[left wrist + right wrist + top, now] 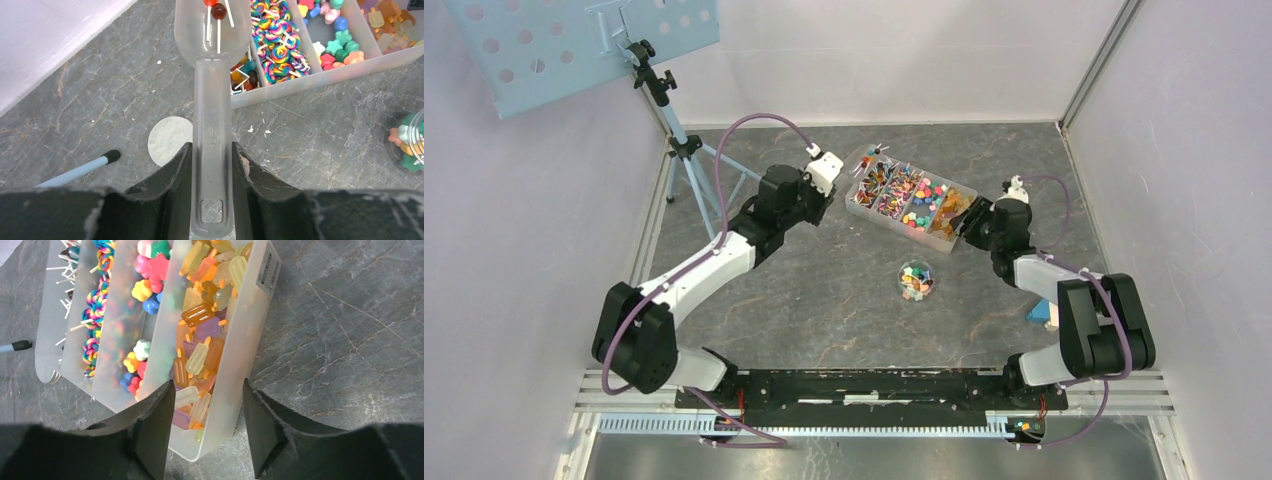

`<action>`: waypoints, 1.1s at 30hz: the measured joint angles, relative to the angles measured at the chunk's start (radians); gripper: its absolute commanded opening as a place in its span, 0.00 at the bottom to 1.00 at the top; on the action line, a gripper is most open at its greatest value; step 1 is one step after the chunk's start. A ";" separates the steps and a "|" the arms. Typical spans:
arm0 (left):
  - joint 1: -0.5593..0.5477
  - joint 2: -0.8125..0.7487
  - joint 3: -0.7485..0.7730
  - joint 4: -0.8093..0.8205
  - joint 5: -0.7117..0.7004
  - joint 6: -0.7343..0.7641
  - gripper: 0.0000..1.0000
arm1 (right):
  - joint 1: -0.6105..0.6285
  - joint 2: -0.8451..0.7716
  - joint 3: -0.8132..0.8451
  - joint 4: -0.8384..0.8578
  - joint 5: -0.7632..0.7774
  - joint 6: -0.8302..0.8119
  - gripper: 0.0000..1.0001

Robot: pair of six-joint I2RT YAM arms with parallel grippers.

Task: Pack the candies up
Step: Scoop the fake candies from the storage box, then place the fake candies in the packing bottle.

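The candies [902, 192] fill a clear compartment box [941, 241] at the back middle of the table. In the wrist views they are swirl lollipops [280, 35], star shapes and popsicle shapes [200, 315]. My left gripper [212, 150] is shut on the handle of a translucent scoop [212, 100]. The scoop's bowl hangs over the box's left end with a few round lollipops in it. My right gripper [209, 390] is open astride the box's right end wall [245, 340], one finger over the popsicle compartment, the other outside with a gap. A small round jar [915, 280] partly filled with candies stands in front of the box.
A white round lid disc [169, 140] lies on the table left of the scoop handle. A tripod [674, 140] with a perforated blue board stands at the back left, one leg tip [111, 156] near the disc. A blue object [1042, 312] sits beside the right arm.
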 measured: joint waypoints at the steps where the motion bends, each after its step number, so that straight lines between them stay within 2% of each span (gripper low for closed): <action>1: 0.000 -0.012 -0.008 0.009 0.003 0.000 0.02 | 0.000 -0.007 0.000 -0.003 -0.003 -0.001 0.64; 4: 0.000 -0.050 -0.031 0.031 0.010 -0.001 0.02 | 0.000 -0.034 0.000 -0.017 -0.014 -0.008 0.72; 8: 0.000 -0.097 -0.045 0.045 0.026 -0.008 0.02 | 0.000 -0.068 0.002 -0.046 -0.020 -0.021 0.76; 11: 0.000 -0.130 -0.043 0.039 0.029 -0.009 0.02 | 0.000 -0.103 0.007 -0.082 -0.027 -0.037 0.85; 17: -0.002 -0.153 0.021 -0.092 0.033 -0.017 0.02 | 0.000 -0.209 0.011 -0.172 -0.056 -0.114 0.98; 29: -0.055 -0.252 0.170 -0.433 0.082 -0.084 0.02 | 0.000 -0.550 0.042 -0.420 -0.079 -0.285 0.98; 33: -0.103 -0.290 0.185 -0.544 0.093 -0.103 0.02 | 0.000 -0.645 0.042 -0.476 -0.075 -0.315 0.98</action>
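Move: The left hand holds the loaded scoop; the clear jar lies about 9 cm back and 18 cm to its right, some 14 cm below. The compartment box's middle is about 8 cm ahead and 18 cm right of that hand, the white lid about 7 cm ahead and 3 cm left. From the right hand, whose fingers straddle the box's right end wall, the jar is about 9 cm back and 9 cm left, slightly lower. The left hand keeps its grip on the scoop handle and carries the lollipops up and then mainly back, about 11 cm back and 8 cm up, away from the compartment box, turning slightly clockwise and dipping the tips at the end so the bowl swings nearer the jar. The right fingers spread wide off the box's end wall as that hand rises some 13 cm and backs off 7 or 8 cm, its tips tilting up about 15 degrees. ##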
